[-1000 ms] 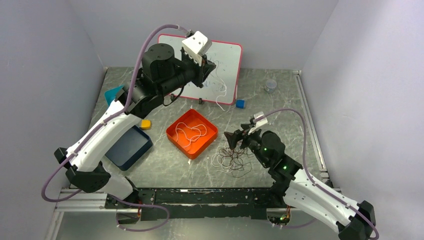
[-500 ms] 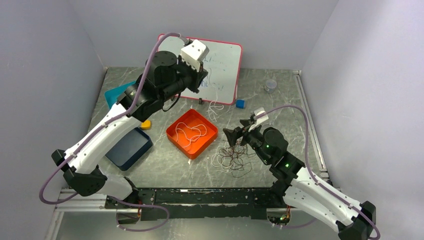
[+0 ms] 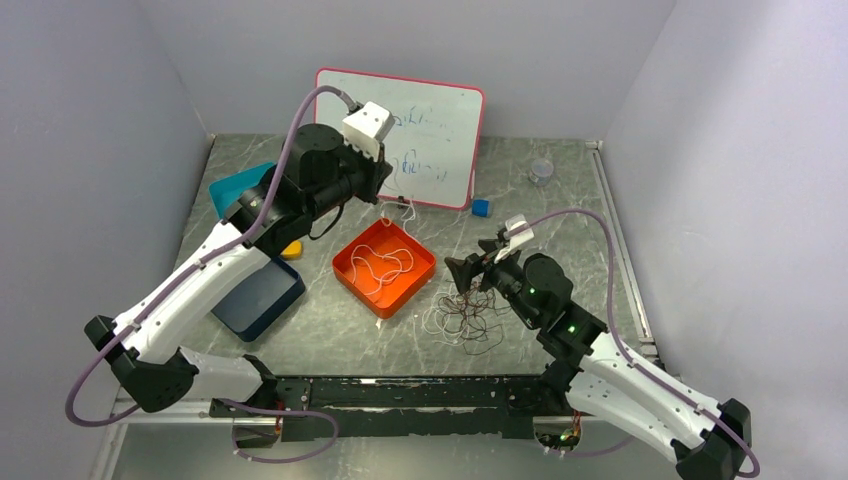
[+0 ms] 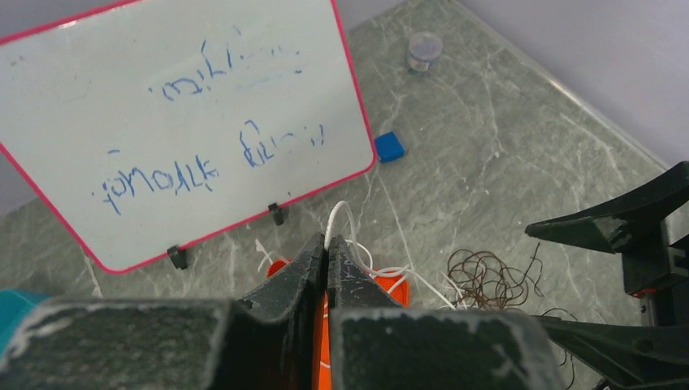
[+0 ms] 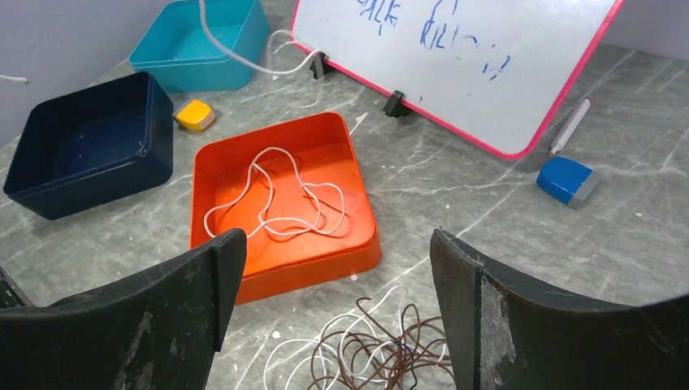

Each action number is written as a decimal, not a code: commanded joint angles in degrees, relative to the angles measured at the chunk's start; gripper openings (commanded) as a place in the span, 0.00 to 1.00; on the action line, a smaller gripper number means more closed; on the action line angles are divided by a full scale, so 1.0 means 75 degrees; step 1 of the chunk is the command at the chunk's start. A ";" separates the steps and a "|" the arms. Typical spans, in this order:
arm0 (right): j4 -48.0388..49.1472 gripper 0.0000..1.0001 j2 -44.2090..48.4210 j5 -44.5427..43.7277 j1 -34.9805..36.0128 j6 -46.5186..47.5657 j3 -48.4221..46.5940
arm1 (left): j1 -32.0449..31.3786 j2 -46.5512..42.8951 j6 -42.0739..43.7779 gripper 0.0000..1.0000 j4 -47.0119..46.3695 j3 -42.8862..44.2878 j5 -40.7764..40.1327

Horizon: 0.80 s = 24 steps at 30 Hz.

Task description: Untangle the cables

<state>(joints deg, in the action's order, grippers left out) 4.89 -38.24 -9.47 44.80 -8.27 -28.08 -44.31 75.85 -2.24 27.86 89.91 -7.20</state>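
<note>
My left gripper point(image 3: 388, 196) hangs just behind the orange tray point(image 3: 340, 264), shut on a thin white cable point(image 3: 407, 210). In the left wrist view the closed gripper point(image 4: 327, 248) pinches that white cable point(image 4: 342, 218), which trails down toward the tray point(image 4: 400, 287). Another white cable point(image 3: 385, 264) lies looped inside the tray. A tangle of dark brown and white cables point(image 3: 465, 318) rests on the table to the tray's right. My right gripper point(image 3: 470, 272) stands open just above the tangle's far edge. Nothing sits in the open right gripper point(image 5: 337, 248), and the tangle point(image 5: 382, 349) lies below it.
A whiteboard point(image 3: 430, 130) leans at the back, with a blue eraser point(image 3: 481, 208) and a marker point(image 5: 569, 126) beside it. A navy box point(image 3: 258, 292), a teal box point(image 3: 232, 188) and a small yellow block point(image 3: 291, 249) lie left. A small jar point(image 3: 541, 170) stands back right.
My left arm has swung left and down from in front of the whiteboard toward the orange tray, carrying the white cable lower. My right gripper has barely moved.
</note>
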 commanded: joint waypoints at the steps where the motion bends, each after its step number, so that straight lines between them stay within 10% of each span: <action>1: 0.0220 0.87 -0.0068 0.0036 -0.0017 0.0128 -0.0056 | 0.0179 -0.0237 -0.0186 0.07 -0.0061 -0.0388 -0.0106; 24: 0.0451 0.87 -0.0636 -0.0199 -0.0019 -0.0094 -0.0053 | 0.0992 -0.0569 -0.1174 0.07 -0.0392 -0.3136 -0.0277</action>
<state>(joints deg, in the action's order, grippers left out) 6.76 -43.03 -9.87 44.80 -8.56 -28.08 -38.13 72.12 -9.26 27.49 67.88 -8.88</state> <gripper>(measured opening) 0.868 0.077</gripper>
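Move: The orange tray, where the white cable pinched in the left fingers is being taken, lies about 36 cm below the left hand, only some 4 cm ahead and neither left nor right of it. The yellow block stands 9 cm ahead and 22 cm to that hand's left; the cable tangle lies about 6 cm back and 16 cm to its right, both on the table. From the right hand the orange tray is about 11 cm ahead, 16 cm left and 21 cm below. Down towards the orange tray goes the left hand, gathering speed through some 15 cm and drifting about 5 cm to its left. Its wrist tips the fingers some 20 degrees further down and swings slightly counter-clockwise, while the shut fingertips keep their pinch on the white cable and lower its hanging loops. ##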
